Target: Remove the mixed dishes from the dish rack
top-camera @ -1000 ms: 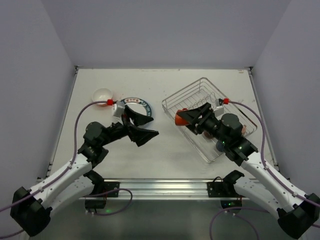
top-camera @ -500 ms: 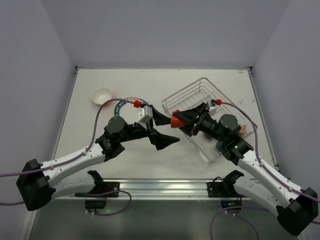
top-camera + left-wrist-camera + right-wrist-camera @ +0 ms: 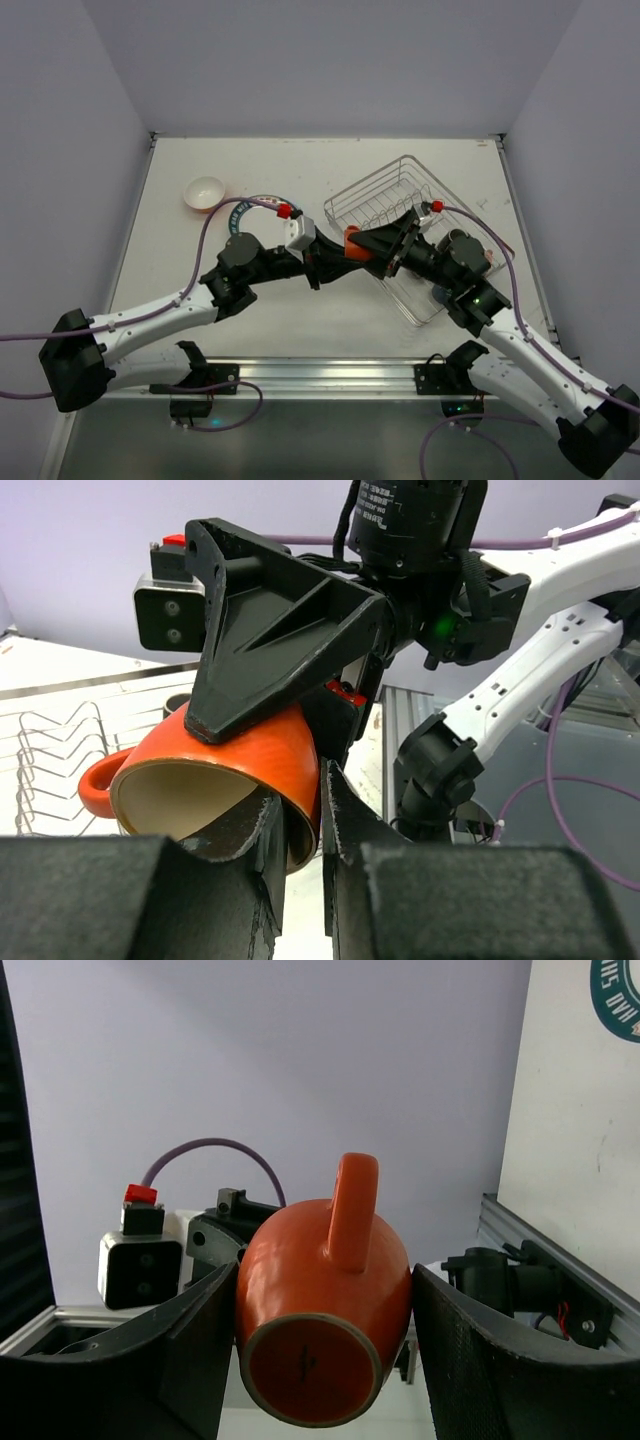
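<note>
An orange mug hangs in the air just left of the dish rack, held between both arms. My right gripper is shut on its round body, handle up, base toward the camera. My left gripper is shut on the mug's rim, one finger inside the pale interior and one outside. An orange bowl with a white inside and a plate with a dark blue patterned rim lie on the table at the left.
The silver wire rack sits tilted at the right of the table, partly under my right arm. A bluish dish and a tan one show in it beside that arm. The table's metal front rail runs between the bases.
My left arm swung right from beside the patterned plate to the mug, and its jaws went from wide open to closed on the rim. My right gripper carried the mug slightly left.
</note>
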Tool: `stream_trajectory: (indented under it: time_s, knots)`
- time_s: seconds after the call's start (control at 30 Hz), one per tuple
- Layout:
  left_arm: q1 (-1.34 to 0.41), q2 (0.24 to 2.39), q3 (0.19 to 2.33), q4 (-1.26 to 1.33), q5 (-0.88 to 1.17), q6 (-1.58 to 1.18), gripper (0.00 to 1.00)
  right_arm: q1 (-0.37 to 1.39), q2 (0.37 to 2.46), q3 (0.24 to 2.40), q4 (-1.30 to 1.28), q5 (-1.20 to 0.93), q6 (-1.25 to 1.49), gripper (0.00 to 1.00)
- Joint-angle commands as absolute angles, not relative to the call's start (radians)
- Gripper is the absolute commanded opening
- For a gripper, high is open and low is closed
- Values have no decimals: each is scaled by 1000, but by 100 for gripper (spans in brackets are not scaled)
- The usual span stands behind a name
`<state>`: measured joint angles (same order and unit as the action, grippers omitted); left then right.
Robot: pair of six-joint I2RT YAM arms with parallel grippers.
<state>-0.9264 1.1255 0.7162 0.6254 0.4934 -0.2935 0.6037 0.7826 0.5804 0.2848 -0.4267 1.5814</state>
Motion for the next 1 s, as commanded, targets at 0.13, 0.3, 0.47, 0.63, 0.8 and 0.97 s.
stream_trajectory:
  time_s: [0.13,0.3,0.47,0.63,0.8,0.97]
  knots:
    - [-957,1111,730,776,525,-313,0,624,742,577,360,-439,1597,4]
    - [-965,1082,721,746,463,-318,0,624,742,554,405,-437,1574,68]
    - [-965,1003,669,700,312,-308,0,624,736,580,297,-391,1514,99]
    - [-963,966,681,571,149,-311,0,624,704,658,89,-284,1379,99]
    - [-965,980,780,271,-54,-316,0,624,651,739,-167,-68,1234,99]
    - [-965,1031,897,-84,-205,-339,0,624,620,905,-415,159,919,99]
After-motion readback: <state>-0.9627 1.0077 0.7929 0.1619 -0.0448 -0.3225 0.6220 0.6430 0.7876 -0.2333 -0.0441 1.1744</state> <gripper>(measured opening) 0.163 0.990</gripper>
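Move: The orange mug is already between my two hands: its middle lies about 3 cm ahead and 3 cm to the right of my left fingers, which are shut on its rim, and right at my right finger pads. From my left hand the plate stack lies some 24 cm ahead, 20 cm left, and the white bowl roughly 34 ahead, 38 left. From my right hand the rack's middle is about 15 ahead, 20 right; the black mug 15 ahead, 30 right. All stand nearly 30 cm below. With both hands still on the orange mug I ease it about 1 cm back and up, then my right fingers open and let go, and that hand pulls off some 6 cm to the right and a little forward, rolling and turning clockwise. My left hand keeps its pinch on the rim and carries the mug forward, left and finally down, towards the plates and bowl, turning some 30 degrees counter-clockwise. ##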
